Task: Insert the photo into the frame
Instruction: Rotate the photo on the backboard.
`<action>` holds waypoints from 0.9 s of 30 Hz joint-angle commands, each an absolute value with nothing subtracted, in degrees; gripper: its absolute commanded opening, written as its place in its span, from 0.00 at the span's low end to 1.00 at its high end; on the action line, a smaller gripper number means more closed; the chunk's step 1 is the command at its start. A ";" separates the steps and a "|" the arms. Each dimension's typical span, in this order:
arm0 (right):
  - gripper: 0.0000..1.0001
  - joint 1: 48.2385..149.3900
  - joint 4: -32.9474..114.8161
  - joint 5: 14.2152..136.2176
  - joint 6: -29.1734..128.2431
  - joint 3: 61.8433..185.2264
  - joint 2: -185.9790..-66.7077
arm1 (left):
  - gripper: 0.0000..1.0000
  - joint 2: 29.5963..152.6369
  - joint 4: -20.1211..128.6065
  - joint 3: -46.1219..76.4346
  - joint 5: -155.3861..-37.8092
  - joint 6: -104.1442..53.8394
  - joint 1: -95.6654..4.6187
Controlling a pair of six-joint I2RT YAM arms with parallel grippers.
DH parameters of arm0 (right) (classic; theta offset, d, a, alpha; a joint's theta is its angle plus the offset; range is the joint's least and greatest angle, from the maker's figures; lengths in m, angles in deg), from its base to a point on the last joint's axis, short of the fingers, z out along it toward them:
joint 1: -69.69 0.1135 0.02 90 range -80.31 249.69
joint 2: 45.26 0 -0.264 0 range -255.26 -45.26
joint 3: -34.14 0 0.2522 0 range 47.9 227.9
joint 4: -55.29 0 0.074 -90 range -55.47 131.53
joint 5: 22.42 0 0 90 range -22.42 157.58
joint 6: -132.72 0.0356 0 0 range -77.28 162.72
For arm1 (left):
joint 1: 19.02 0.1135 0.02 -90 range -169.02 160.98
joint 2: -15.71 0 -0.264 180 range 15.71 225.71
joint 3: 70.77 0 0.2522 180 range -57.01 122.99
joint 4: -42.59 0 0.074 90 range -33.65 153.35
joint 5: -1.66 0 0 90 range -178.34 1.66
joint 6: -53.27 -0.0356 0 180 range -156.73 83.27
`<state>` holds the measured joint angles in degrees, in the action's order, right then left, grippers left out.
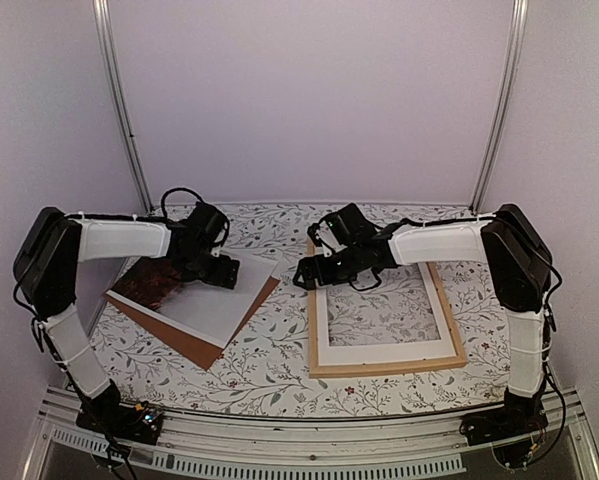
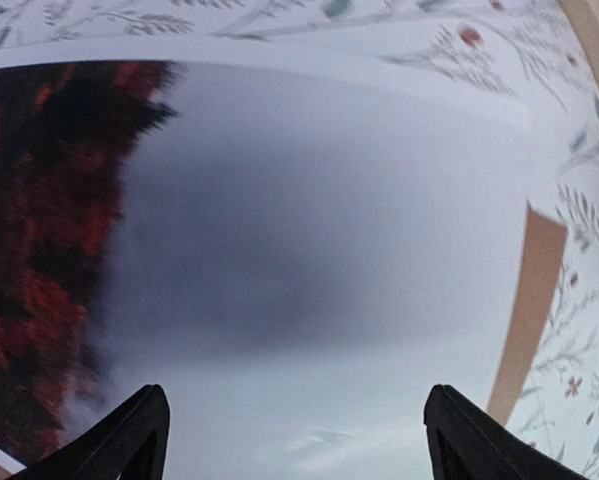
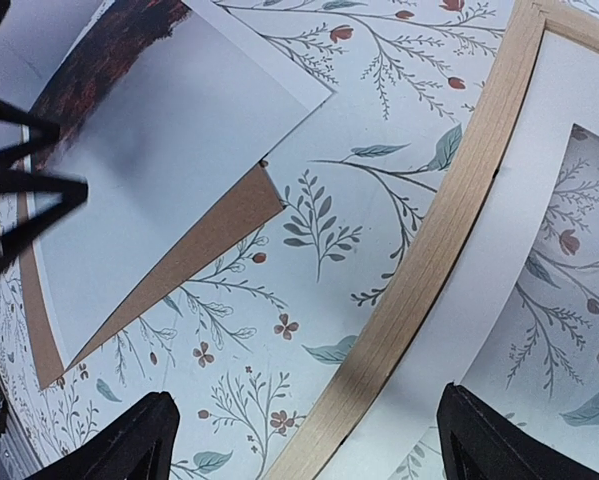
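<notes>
The photo point(image 1: 214, 305) lies flat at the left on a brown backing board point(image 1: 194, 345), its dark reddish band point(image 1: 149, 282) toward the far left. My left gripper point(image 1: 219, 272) hovers low over the photo point(image 2: 309, 250), open, fingertips point(image 2: 139, 435) apart with nothing between them. The light wood frame point(image 1: 389, 367) lies flat at the right with a white mat point(image 1: 379, 351) inside it. My right gripper point(image 1: 304, 275) is open above the frame's left rail point(image 3: 429, 260), its jaws straddling the rail without touching it. The right wrist view also shows the photo point(image 3: 179, 150).
The table wears a floral-patterned cloth point(image 1: 279, 370). The backing board point(image 3: 179, 262) sticks out beyond the photo toward the frame, with a strip of cloth between them. Metal posts point(image 1: 119, 100) and white walls close the back and sides.
</notes>
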<state>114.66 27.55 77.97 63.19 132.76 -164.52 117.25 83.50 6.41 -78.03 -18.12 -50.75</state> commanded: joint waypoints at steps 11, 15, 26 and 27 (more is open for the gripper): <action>0.94 114.61 34.29 81.58 62.31 126.96 -160.03 | 0.91 131.65 78.37 29.08 -76.66 -16.75 -23.83; 0.94 114.60 35.78 83.42 63.17 126.18 -161.05 | 0.91 140.34 79.63 38.96 -77.50 -17.22 -20.57; 0.94 114.60 37.08 84.49 64.30 124.98 -162.07 | 0.89 153.33 81.99 52.94 -83.80 -17.09 -14.90; 0.94 114.65 37.01 84.44 64.32 125.02 -162.15 | 0.89 154.07 82.78 53.94 -84.63 -17.09 -14.43</action>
<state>114.66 35.53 83.80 63.80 125.37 -161.84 152.15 81.19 49.94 -80.46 -17.07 -16.76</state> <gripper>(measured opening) 0.938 0.894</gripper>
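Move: The photo's far left corner is about 23 cm ahead of the left hand, 23 cm to its left and 5 cm lower; the photo's middle is some 12 cm left and 3 cm ahead. The backboard underneath is centred roughly 11 cm left and 1 cm back, the frame's middle about 49 cm right and 1 cm back. From the right hand that same corner is some 22 cm ahead, 53 cm left and 7 cm down. Forward and left in one fast diagonal sweep, about 23 cm each way, the open left hand passes over the photo to its far left corner, arching up some 6 cm and then sinking 8 cm to come down close above it. The wrist turns about 35 degrees counter-clockwise on the way, fingers staying wide apart. The open right hand eases back 2 cm beside the frame's left rail. ##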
